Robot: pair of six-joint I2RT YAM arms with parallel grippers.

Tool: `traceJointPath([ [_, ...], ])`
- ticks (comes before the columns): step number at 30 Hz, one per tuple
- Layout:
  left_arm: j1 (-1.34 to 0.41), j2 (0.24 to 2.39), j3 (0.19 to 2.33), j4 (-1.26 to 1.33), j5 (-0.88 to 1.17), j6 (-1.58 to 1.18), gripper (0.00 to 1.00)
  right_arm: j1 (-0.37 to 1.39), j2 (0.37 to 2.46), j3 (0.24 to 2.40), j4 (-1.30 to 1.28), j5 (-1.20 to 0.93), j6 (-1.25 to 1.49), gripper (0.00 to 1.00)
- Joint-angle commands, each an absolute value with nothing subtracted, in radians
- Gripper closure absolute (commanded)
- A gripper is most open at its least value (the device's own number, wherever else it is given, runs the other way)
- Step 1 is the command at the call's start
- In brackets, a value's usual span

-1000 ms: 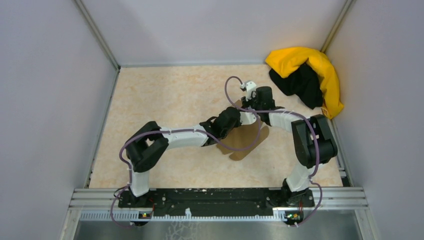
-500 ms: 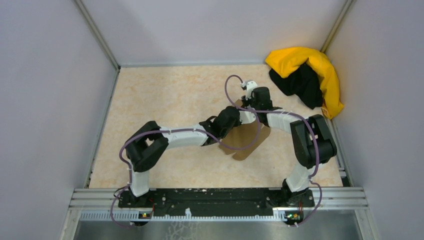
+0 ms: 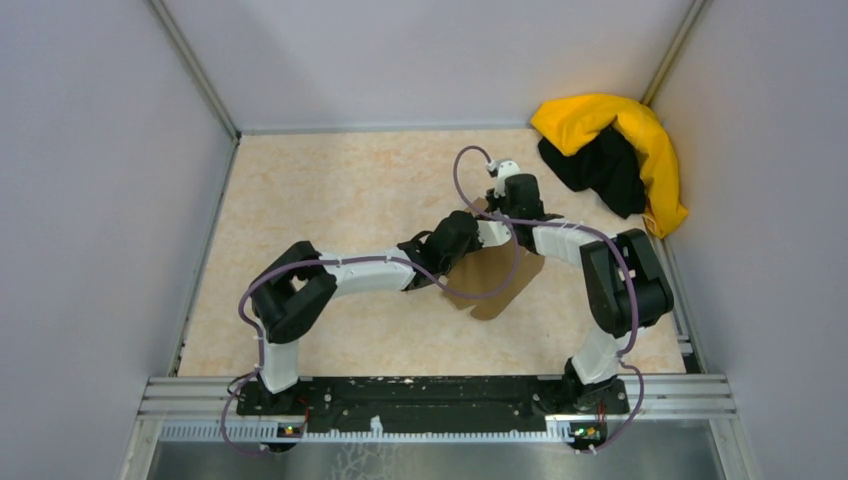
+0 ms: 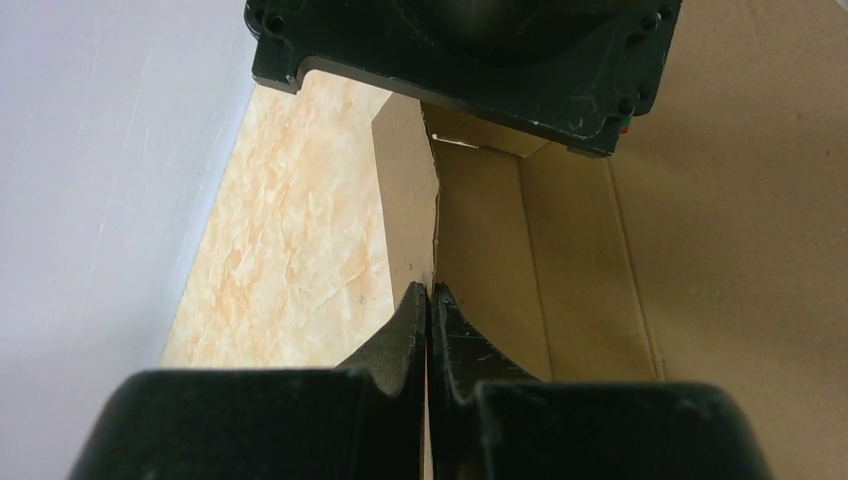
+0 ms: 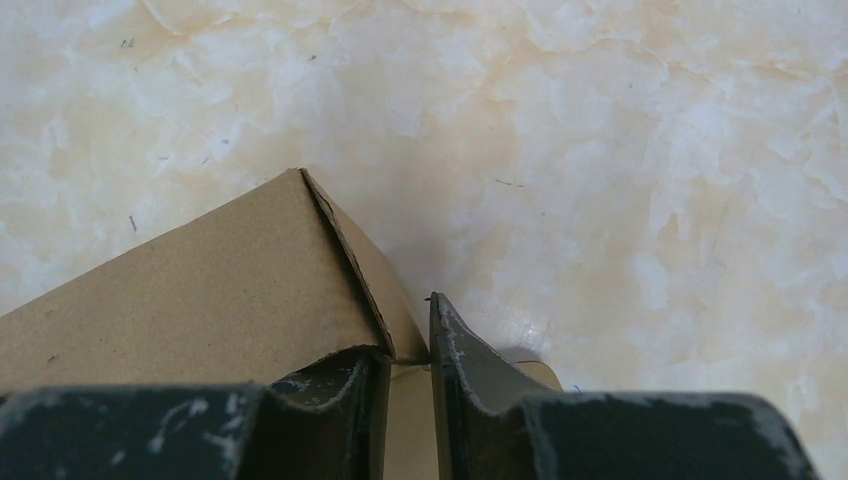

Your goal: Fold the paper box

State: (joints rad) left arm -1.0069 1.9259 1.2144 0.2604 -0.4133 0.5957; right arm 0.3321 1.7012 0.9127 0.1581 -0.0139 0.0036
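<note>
The paper box (image 3: 505, 285) is a brown cardboard sheet with raised flaps, lying right of the table's centre between the two arms. My left gripper (image 3: 476, 232) is shut on the thin upright edge of one flap (image 4: 410, 200), which runs straight up from its fingertips (image 4: 428, 292). The box's creased inner panels (image 4: 700, 220) spread to the right in that view. My right gripper (image 3: 495, 210) comes in from the far side. It is shut on a folded corner of the box (image 5: 200, 290), with cardboard pinched between its fingers (image 5: 408, 345). Its black body (image 4: 470, 50) shows just beyond the left gripper's flap.
A yellow-and-black cloth heap (image 3: 615, 150) lies in the back right corner. Grey walls enclose the marbled table (image 3: 330, 190) on three sides. The arms' base rail (image 3: 430, 395) runs along the near edge. Purple cables loop over both arms.
The right gripper has turned a little, and the box's near end has shifted slightly to the right. Both grips remain on the cardboard.
</note>
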Motion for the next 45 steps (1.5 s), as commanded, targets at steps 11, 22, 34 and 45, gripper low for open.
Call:
traceJointPath([
  [11,-1.029,1.942,1.173,0.145,-0.311,0.529,0.95,0.32,1.731,0.993,0.243,0.144,0.078,0.84],
  [22,-1.031,1.949,1.206,0.144,-0.318,0.526,0.86,0.321,1.703,0.963,0.244,0.09,0.066,0.75],
  [34,-1.032,1.936,1.239,0.126,-0.314,0.52,0.74,0.302,1.631,0.909,0.261,0.092,0.083,0.52],
  [45,-1.009,1.933,1.269,0.12,-0.311,0.479,0.64,0.253,1.521,0.912,0.203,0.004,0.1,0.44],
])
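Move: The box's upright side wall is nipped at its top edge between the left fingers; the box's far left corner lies about 6 cm ahead of them and 2 cm to the right. The right fingers hold the far end wall, with that corner some 2 cm ahead and 4 cm left. From the right hand, the lid panel's middle lies about 14 cm back and 1 cm right, the black cloth about 4 cm ahead and 19 cm right. The box's far end wall, still between the right fingers, is held almost in place at first; then those fingers open to about half and the hand comes off it, going right about 2.5 cm and rising some 3 cm, mostly at the end. Meanwhile the left fingers loosen to about a third open and stay astride the side wall, the hand easing about 1 cm back and down. ##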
